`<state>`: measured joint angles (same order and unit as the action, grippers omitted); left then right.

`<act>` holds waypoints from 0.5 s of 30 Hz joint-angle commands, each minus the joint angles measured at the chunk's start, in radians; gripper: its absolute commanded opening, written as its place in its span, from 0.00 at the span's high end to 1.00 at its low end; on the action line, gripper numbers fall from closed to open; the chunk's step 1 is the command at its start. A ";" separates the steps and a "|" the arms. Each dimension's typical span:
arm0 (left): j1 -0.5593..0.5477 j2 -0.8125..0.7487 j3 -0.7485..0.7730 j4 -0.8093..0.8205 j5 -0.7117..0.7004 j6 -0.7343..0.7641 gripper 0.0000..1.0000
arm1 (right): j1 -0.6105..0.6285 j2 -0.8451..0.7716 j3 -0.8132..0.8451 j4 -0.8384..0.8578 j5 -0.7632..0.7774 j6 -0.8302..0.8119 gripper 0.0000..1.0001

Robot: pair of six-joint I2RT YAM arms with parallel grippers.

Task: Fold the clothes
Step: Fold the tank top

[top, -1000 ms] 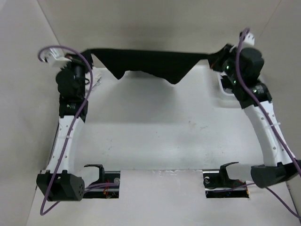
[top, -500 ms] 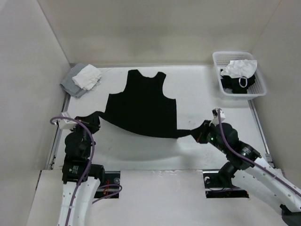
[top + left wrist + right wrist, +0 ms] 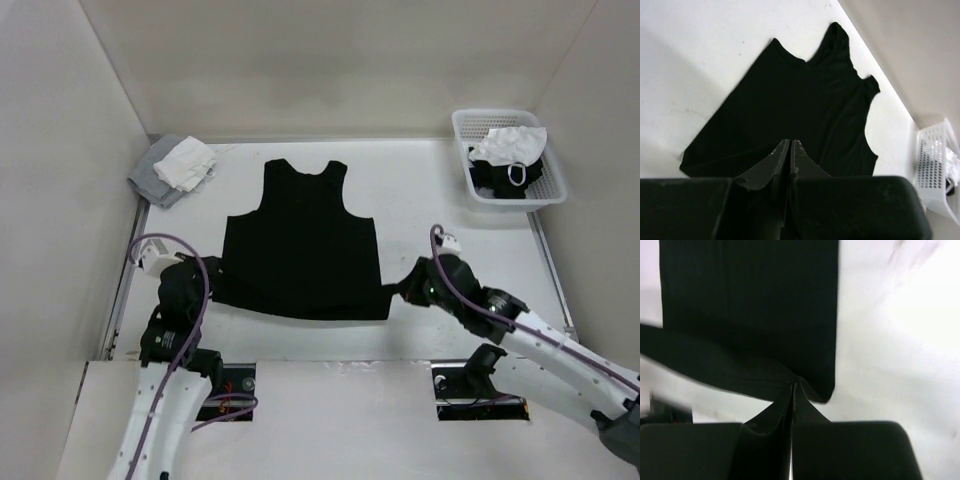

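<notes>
The clothes (image 3: 300,235) are one black garment spread partly on the white table, neck end toward the far wall and hem toward me. My left gripper (image 3: 214,274) is shut on the hem's left corner, well above the table. My right gripper (image 3: 399,288) is shut on the hem's right corner. In the left wrist view the fingertips (image 3: 790,142) press together over the clothes (image 3: 805,100). The right wrist view shows the tips (image 3: 794,385) pinching a raised fold of the clothes (image 3: 750,305) beside their right edge.
A grey-and-white cloth pile (image 3: 175,168) lies at the far left corner. A white basket (image 3: 556,186) holding white and black cloth stands at the far right, and its wall (image 3: 935,165) shows in the left wrist view. Walls close the table in on three sides.
Both arms have drawn back from the far wall toward me, dragging the clothes with them. The garment went from hanging stretched between the grippers to lying partly on the table.
</notes>
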<state>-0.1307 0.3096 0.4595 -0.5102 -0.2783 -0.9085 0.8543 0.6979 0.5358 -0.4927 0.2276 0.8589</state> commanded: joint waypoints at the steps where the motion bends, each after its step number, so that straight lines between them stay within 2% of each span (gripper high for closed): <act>1: 0.021 0.182 0.054 0.295 -0.044 -0.010 0.97 | -0.189 0.139 0.139 0.244 -0.071 -0.147 1.00; 4: 0.056 0.406 0.106 0.497 -0.068 -0.007 0.98 | -0.367 0.322 0.254 0.374 -0.184 -0.201 1.00; 6: 0.079 0.558 0.143 0.608 -0.093 -0.016 0.98 | -0.441 0.460 0.349 0.428 -0.243 -0.221 1.00; 11: 0.108 0.925 0.315 0.781 -0.114 -0.059 0.98 | -0.537 0.789 0.628 0.488 -0.307 -0.239 1.00; 15: 0.128 1.166 0.508 0.825 -0.099 -0.030 0.98 | -0.582 1.043 0.883 0.479 -0.343 -0.241 1.00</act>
<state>-0.0204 1.3819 0.8337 0.1528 -0.3611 -0.9463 0.2993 1.6394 1.2846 -0.0898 -0.0620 0.6479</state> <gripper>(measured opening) 0.029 0.005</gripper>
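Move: Both grippers already hold the tank top's hem corners, low over the table. The left strap lies about 26 cm ahead of the left gripper, 13 cm to its right and 9 cm below; the white cloth is some 33 cm ahead and 9 cm left. From the right gripper, the right strap is about 29 cm ahead, 15 cm left and 6 cm below, and the basket some 35 cm ahead and 30 cm right. Keep both grippers shut on the hem corners and sweep the hem fast and forward over the flat body of the tank top, towards the straps. Take the left gripper about 20 cm at level height, turning slightly counter-clockwise. Take the right one nearly 30 cm, rising some 8 cm, turning clockwise and tipping up about 10 degrees. ##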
